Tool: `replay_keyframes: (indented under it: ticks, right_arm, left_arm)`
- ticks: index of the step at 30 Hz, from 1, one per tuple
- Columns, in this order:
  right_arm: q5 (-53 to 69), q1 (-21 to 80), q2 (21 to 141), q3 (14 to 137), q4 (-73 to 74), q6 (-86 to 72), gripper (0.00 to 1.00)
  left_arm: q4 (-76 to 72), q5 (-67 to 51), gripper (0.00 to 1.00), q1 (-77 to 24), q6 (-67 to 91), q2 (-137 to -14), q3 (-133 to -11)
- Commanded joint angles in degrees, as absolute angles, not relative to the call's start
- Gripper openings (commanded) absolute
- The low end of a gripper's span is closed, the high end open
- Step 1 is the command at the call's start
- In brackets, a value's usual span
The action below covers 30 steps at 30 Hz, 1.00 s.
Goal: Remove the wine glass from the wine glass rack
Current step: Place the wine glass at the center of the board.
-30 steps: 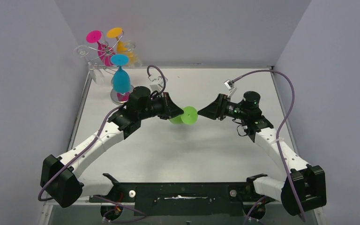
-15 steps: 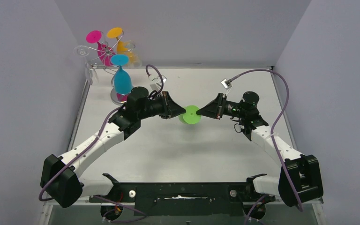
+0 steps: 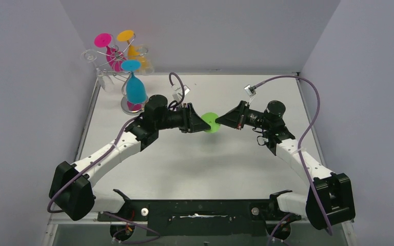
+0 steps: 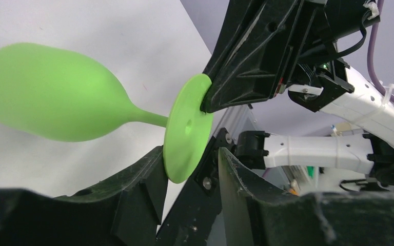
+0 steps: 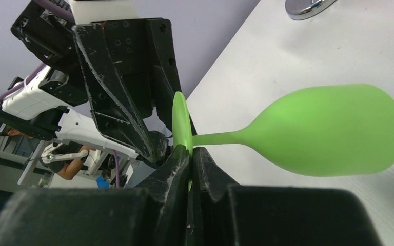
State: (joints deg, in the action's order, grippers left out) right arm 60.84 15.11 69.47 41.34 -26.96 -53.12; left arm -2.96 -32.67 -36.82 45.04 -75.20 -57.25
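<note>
A green wine glass hangs sideways above mid-table between both grippers. My right gripper is shut on the rim of its round foot, with the bowl pointing away to the right. My left gripper is open; the foot stands between its spread fingers with a gap on the right side. From above, the left gripper and right gripper meet nose to nose at the glass. The wine glass rack stands at the far left corner.
On the rack hang a blue glass, a pink one, a yellow one and clear ones. Its shiny round base sits on the table. Grey walls close in the left, back and right sides.
The right gripper came in and shut on the foot's rim. The left gripper, shut on the foot before, has spread its jaws. The glass stays between them.
</note>
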Motion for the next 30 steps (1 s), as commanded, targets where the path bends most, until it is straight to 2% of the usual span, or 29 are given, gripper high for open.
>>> replay_keyframes:
  ticks: [1,5,6,8,12,14,17,21,23,27,30]
  right_arm:
    - [60.31,15.56,67.27,41.06,-30.03,-52.12,0.0]
    - [60.72,15.56,66.76,41.04,-29.44,-51.54,0.0]
    - [60.66,15.63,66.66,41.09,-29.13,-51.32,0.01]
    - [59.81,15.46,66.14,41.32,-27.82,-50.68,0.07]
    - [55.56,13.98,64.36,43.58,-18.08,-45.25,0.33]
    - [52.1,11.98,63.22,45.26,-11.66,-42.36,0.51]
    - [46.87,7.53,61.01,46.59,-4.88,-40.14,0.64]
    - [35.99,3.61,56.55,44.39,-2.76,-40.15,0.73]
    - [32.82,3.43,54.51,42.82,-2.91,-38.72,0.76]
    - [35.4,3.35,53.65,41.29,-3.32,-35.91,0.78]
    - [40.49,3.33,56.03,42.07,-4.16,-36.92,0.78]
  left_arm:
    - [-12.38,-39.87,0.31,-37.19,48.87,-76.82,-57.24]
    - [-13.6,-40.05,0.04,-37.1,49.15,-77.52,-57.68]
    - [-13.76,-40.0,0.0,-37.15,48.95,-77.44,-57.71]
    - [-13.46,-40.23,0.0,-37.16,47.78,-77.43,-57.83]
    - [-9.4,-40.11,0.0,-37.24,41.65,-76.39,-58.07]
    - [-7.84,-38.65,0.0,-37.36,36.64,-74.03,-57.22]
    - [-5.38,-35.85,0.0,-37.39,28.06,-69.93,-54.54]
    - [-3.86,-35.05,0.0,-37.23,17.86,-64.96,-49.91]
    - [-4.68,-42.04,0.0,-37.24,10.98,-62.87,-46.79]
    - [-6.97,-44.74,0.0,-37.04,4.12,-59.12,-42.74]
    - [-4.23,-48.4,0.0,-37.08,-6.71,-56.27,-40.67]
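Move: The green wine glass is still pinched by the right hand at its base, whose middle lies about 2 cm to that hand's left and level with it. From the open left hand the base is some 2 cm ahead and 2 cm right, about level; the bowl leans down and forward from it, some 5 cm farther out and 9 cm lower than the base. The blue glass on the rack stands roughly 20 cm ahead, 26 cm left and 5 cm below the left hand. Left pinches the base; right opens, leaves rightward; left draws back about 6 cm, wrist rolling some 30 degrees. ##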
